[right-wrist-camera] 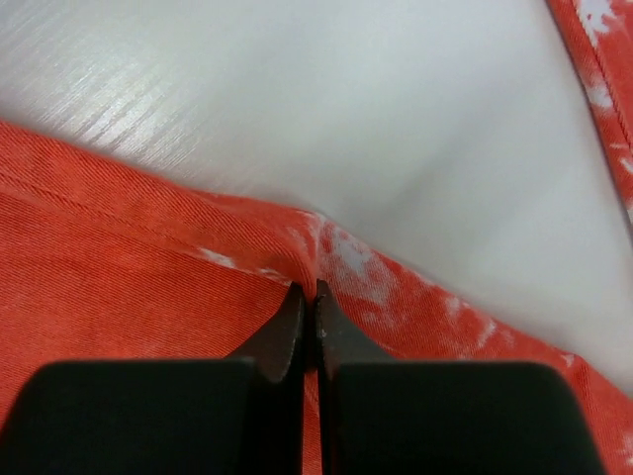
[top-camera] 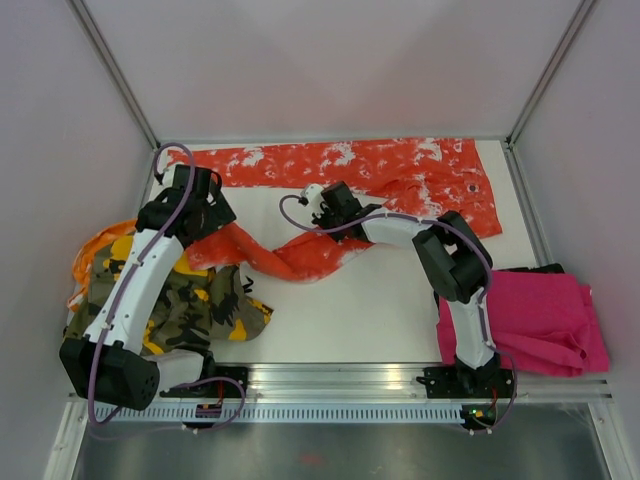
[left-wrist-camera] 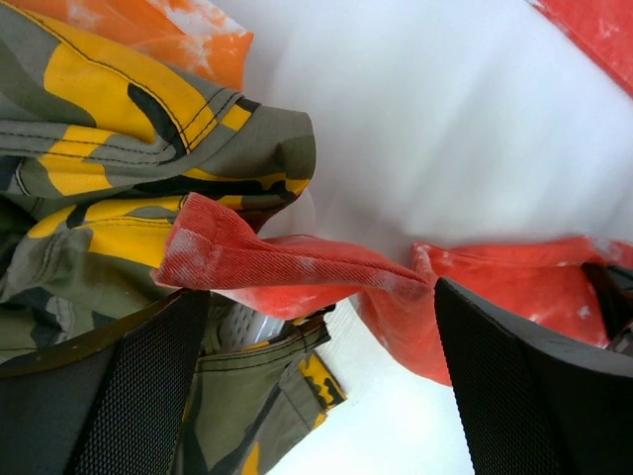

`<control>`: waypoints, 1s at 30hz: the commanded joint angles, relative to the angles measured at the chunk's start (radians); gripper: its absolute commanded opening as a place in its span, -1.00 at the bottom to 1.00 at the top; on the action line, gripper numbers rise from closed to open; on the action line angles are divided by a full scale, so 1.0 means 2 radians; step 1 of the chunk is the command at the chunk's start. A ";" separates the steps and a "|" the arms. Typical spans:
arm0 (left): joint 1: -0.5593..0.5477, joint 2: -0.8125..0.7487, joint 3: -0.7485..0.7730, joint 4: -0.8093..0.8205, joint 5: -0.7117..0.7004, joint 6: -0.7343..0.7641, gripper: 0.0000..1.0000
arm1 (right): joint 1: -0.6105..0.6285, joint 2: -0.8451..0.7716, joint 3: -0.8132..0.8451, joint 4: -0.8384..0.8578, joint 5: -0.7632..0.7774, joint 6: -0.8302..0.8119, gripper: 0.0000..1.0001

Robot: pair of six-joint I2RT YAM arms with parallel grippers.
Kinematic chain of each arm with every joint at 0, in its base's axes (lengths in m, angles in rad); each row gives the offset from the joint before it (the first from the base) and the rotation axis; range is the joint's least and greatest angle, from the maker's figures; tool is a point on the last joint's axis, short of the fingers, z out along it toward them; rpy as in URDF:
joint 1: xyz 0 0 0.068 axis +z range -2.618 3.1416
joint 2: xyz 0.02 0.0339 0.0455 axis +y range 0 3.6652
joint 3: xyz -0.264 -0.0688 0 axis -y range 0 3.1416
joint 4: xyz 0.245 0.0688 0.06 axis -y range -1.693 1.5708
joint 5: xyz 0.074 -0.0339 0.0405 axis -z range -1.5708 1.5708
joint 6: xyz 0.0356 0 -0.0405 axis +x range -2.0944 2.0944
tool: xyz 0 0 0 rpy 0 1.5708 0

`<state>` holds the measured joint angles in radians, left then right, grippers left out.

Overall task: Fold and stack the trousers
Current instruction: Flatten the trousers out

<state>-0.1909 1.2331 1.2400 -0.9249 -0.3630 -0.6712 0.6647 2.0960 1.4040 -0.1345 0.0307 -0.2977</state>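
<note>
The orange-red splatter-print trousers (top-camera: 400,170) lie spread along the far side of the table, one leg curling toward the near left (top-camera: 290,258). My right gripper (top-camera: 318,210) rests on that cloth. In the right wrist view it (right-wrist-camera: 309,297) is shut, pinching a raised fold of the orange-red fabric (right-wrist-camera: 129,257). My left gripper (top-camera: 212,222) hovers open over the leg's hem. The hem (left-wrist-camera: 287,267) lies between the wide-apart fingers (left-wrist-camera: 138,396), untouched. Camouflage trousers (top-camera: 195,300) sit crumpled at the left, and a folded magenta pair (top-camera: 545,320) lies at the right.
A pale orange cloth (top-camera: 95,250) pokes out from under the camouflage pile, also visible in the left wrist view (left-wrist-camera: 168,30). Enclosure walls bound the white table (top-camera: 370,310) on three sides. A metal rail (top-camera: 340,380) runs along the near edge.
</note>
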 commanded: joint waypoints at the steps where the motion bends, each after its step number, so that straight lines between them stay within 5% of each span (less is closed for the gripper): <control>1: 0.003 -0.003 0.023 0.012 0.010 0.069 0.99 | -0.003 -0.007 0.001 0.029 0.021 0.009 -0.99; 9: 0.006 0.008 0.056 0.022 0.062 0.224 0.99 | -0.039 -0.101 -0.047 0.087 0.012 0.078 -1.00; 19: 0.065 -0.010 0.030 0.001 0.069 0.024 0.99 | -0.042 -0.163 -0.095 0.100 0.002 0.095 -1.00; 30: 0.090 0.007 -0.019 0.060 0.082 0.108 0.99 | -0.043 -0.184 -0.126 0.112 -0.013 0.105 -1.00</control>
<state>-0.0189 1.2407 1.2022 -0.8753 -0.2249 -0.5194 0.5770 1.7763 1.1580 0.0418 0.0231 -0.1120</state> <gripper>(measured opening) 0.993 0.021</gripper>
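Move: From the right hand, already shut on the upper edge of the near trouser leg, the far leg runs some 19 cm ahead and level left-right, lying about 2 cm below; the trousers' body is about 13 cm ahead and 28 cm right. The near leg's cuff lies roughly 3 cm left of the open left hand, 2 cm ahead and 14 cm below, with the camouflage pile 10 cm left, 10 cm back and 16 cm below the hand. Still pinching the near leg's edge, the right hand lifts it about 9 cm and carries it some 4 cm right, swinging slightly forward and back on the way, while its wrist rolls left side up by about 15 degrees and turns a little clockwise. Above the cuff, the wide-open left hand bobs up 2 cm, twisting clockwise and back, then shifts 3 cm left and sinks towards the cuff. ##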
